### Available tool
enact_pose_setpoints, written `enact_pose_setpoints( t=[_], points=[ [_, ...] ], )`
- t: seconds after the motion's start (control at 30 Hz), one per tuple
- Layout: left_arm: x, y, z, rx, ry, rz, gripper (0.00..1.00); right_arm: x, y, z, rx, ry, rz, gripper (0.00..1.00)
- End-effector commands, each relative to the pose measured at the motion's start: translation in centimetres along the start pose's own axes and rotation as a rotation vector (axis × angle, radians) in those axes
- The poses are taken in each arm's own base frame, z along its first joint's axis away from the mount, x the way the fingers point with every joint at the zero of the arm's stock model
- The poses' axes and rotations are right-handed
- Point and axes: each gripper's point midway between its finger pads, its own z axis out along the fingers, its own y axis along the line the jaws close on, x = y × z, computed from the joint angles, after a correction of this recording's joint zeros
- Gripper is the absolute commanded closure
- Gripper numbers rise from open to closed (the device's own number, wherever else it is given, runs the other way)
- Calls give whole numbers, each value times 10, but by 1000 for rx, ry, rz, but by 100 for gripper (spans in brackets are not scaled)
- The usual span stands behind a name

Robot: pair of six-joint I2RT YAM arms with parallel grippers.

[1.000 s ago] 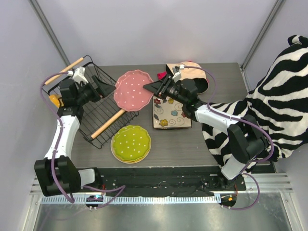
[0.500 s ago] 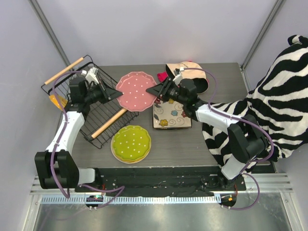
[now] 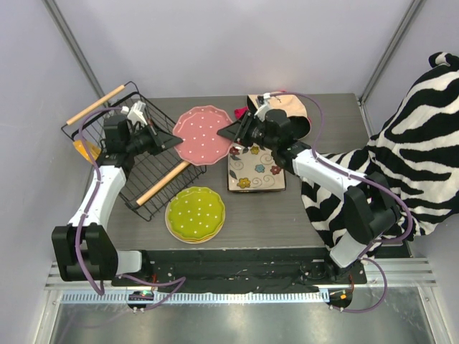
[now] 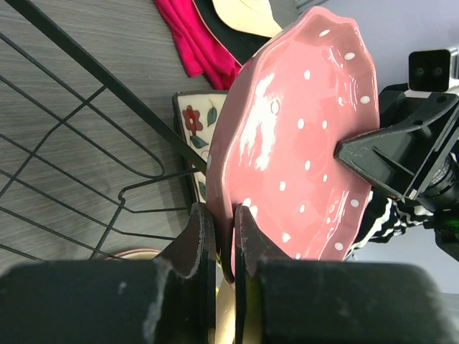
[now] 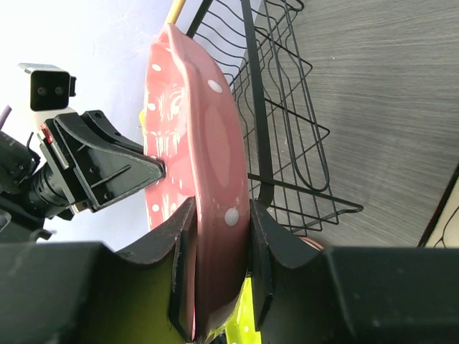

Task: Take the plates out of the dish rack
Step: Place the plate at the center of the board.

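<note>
A pink scalloped plate (image 3: 204, 134) with white dots hangs tilted above the table, between the dish rack (image 3: 143, 179) and the square flowered plate (image 3: 255, 169). My left gripper (image 3: 177, 138) is shut on its left rim, and its fingers pinch the edge in the left wrist view (image 4: 224, 236). My right gripper (image 3: 229, 134) is shut on the opposite rim (image 5: 215, 265). The pink plate (image 4: 301, 143) (image 5: 208, 165) fills part of both wrist views. A green plate (image 3: 195, 212) lies on a cream-yellow one in front of the rack.
The black wire rack has one wooden handle (image 3: 97, 105) at the back and one (image 3: 161, 183) at the front. An orange edge (image 3: 82, 150) shows at the rack's left. A cream-and-black cap (image 3: 290, 109) and red cloth (image 4: 190, 43) lie behind the square plate. A zebra-striped cloth (image 3: 401, 165) hangs at the right.
My left gripper moved right from over the rack to the pink plate's left rim and shut on it. The right gripper kept its grip on the plate, which shifted slightly right.
</note>
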Motion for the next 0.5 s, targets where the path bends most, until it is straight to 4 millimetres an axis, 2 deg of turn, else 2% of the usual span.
enact_pose_setpoints(
  t=[0.0,0.07,0.17,0.23,0.27,0.4,0.47],
  points=[
    [-9,-15,-7,33,-41,123,100,-33,33,-11,-46,-103,-132,99],
    [-11,-22,-9,47,-48,139,100,-35,43,-17,-79,-109,-135,99],
    [-9,-44,-9,84,-51,192,100,-42,61,-30,-113,-132,-150,99],
    [-9,-66,-12,124,-57,230,100,-45,71,-38,-129,-142,-155,99],
    [-9,-74,-14,135,-61,244,100,-50,82,-47,-148,-158,-163,99],
    [2,-104,-19,181,-49,281,100,-52,96,-66,-160,-165,-161,99],
    [11,-112,-23,196,-43,286,100,-47,94,-73,-147,-155,-159,99]
  ],
)
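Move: The pink plate is already held between both hands. The stack under the green plate lies about 18 cm back, 3 cm right and 20 cm below the left hand; from the right hand that is some 19 cm back and 10 cm left. The rack's near wooden handle is roughly 8 cm back, 6 cm left and 10 cm below the left hand. The flowered square plate lies about 11 cm right and 3 cm back of the right hand. Up, to the right and a little back, both arms carry the pink plate together away from the dish rack after a brief pause: the left hand rises about 3 cm, the right about 5 cm. Both keep their pinch on opposite edges of the plate, with the fingers tipping slightly upward. ##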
